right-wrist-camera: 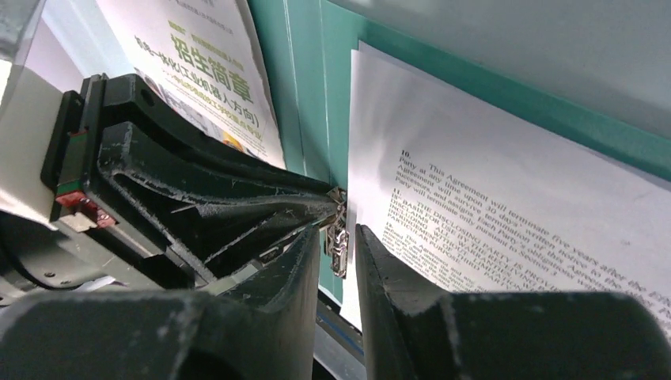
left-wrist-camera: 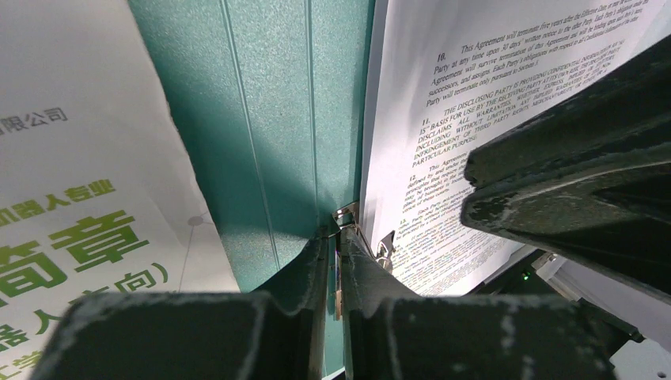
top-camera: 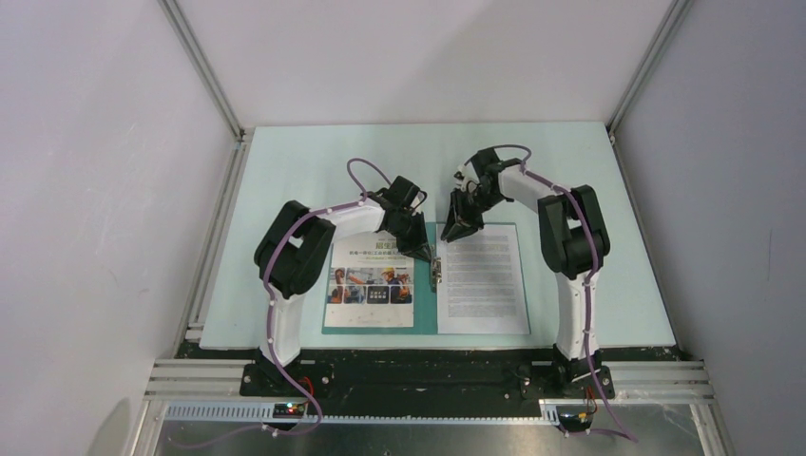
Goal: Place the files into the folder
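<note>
The teal folder (top-camera: pixel 426 326) lies open on the table. The brochure file (top-camera: pixel 373 285) rests on its left half and the text file (top-camera: pixel 482 280) on its right half. My left gripper (top-camera: pixel 427 253) is at the spine and is shut on the metal clip (left-wrist-camera: pixel 339 294), a thin metal strip pinched between its fingers. My right gripper (top-camera: pixel 459 228) hovers at the top of the spine. Its jaws stand a little apart over the text file's (right-wrist-camera: pixel 506 198) left edge, with the clip (right-wrist-camera: pixel 340 253) just beyond them and nothing gripped.
The folder sits near the front edge of a pale green table mat (top-camera: pixel 314 161). Aluminium frame rails (top-camera: pixel 204 66) and white walls close in the left, right and back. Both arm bases (top-camera: pixel 285 375) are bolted at the near edge.
</note>
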Action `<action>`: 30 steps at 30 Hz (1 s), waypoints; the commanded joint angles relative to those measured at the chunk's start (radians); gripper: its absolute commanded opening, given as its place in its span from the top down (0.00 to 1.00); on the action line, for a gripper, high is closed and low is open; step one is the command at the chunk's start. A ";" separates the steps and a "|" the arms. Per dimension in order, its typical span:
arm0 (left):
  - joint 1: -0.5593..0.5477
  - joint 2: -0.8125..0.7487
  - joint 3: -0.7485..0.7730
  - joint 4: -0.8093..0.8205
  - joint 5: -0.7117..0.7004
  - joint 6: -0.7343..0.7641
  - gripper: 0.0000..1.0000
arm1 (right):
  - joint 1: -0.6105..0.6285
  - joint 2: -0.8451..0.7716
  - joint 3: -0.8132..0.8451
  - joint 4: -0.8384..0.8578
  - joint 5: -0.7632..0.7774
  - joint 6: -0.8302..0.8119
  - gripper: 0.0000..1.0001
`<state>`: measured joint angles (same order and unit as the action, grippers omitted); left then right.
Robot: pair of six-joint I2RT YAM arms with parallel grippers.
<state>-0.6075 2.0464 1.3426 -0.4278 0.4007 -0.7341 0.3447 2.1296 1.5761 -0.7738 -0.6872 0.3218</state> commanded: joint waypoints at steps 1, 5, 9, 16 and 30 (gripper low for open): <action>0.013 0.015 0.000 -0.001 -0.025 0.002 0.87 | 0.021 0.022 0.047 -0.022 -0.023 -0.032 0.73; 0.015 0.014 0.000 -0.002 -0.027 0.002 0.87 | 0.039 0.012 0.028 -0.015 -0.082 -0.033 0.73; 0.016 0.014 0.000 -0.001 -0.026 0.002 0.87 | 0.047 -0.010 0.000 -0.009 -0.134 -0.025 0.74; 0.015 0.020 -0.001 -0.002 -0.023 0.000 0.87 | 0.058 -0.052 -0.054 -0.002 -0.179 -0.016 0.74; 0.014 0.020 -0.004 -0.002 -0.024 -0.008 0.87 | 0.064 -0.103 -0.098 0.001 -0.137 -0.008 0.73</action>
<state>-0.6052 2.0483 1.3426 -0.4278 0.4057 -0.7353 0.4103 2.0727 1.4693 -0.7677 -0.8593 0.3180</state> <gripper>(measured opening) 0.125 0.272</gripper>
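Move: The folder's metal clip, the left fingertips already closed on its far end, has its middle about 9 cm back and 3 cm to the left of the right hand, some 3 cm lower. The white papers' middle lies 8 cm to the right of that hand and 10 cm back, the brochure's 19 cm to the left and 10 cm back, both about 4 cm lower. From the left hand the clip's middle is about 5 cm back and 1 cm to the right. The clip is what the right hand comes back to from the top edge of the papers: roughly 5 cm back and 3 cm to the left, then a rise of nearly 2 cm towards the end. The right wrist turns some 10 degrees on the way, and its fingers stay slightly open, coming close to the raised lever. The left fingers stay still, keeping their pinch on the clip's far end. ##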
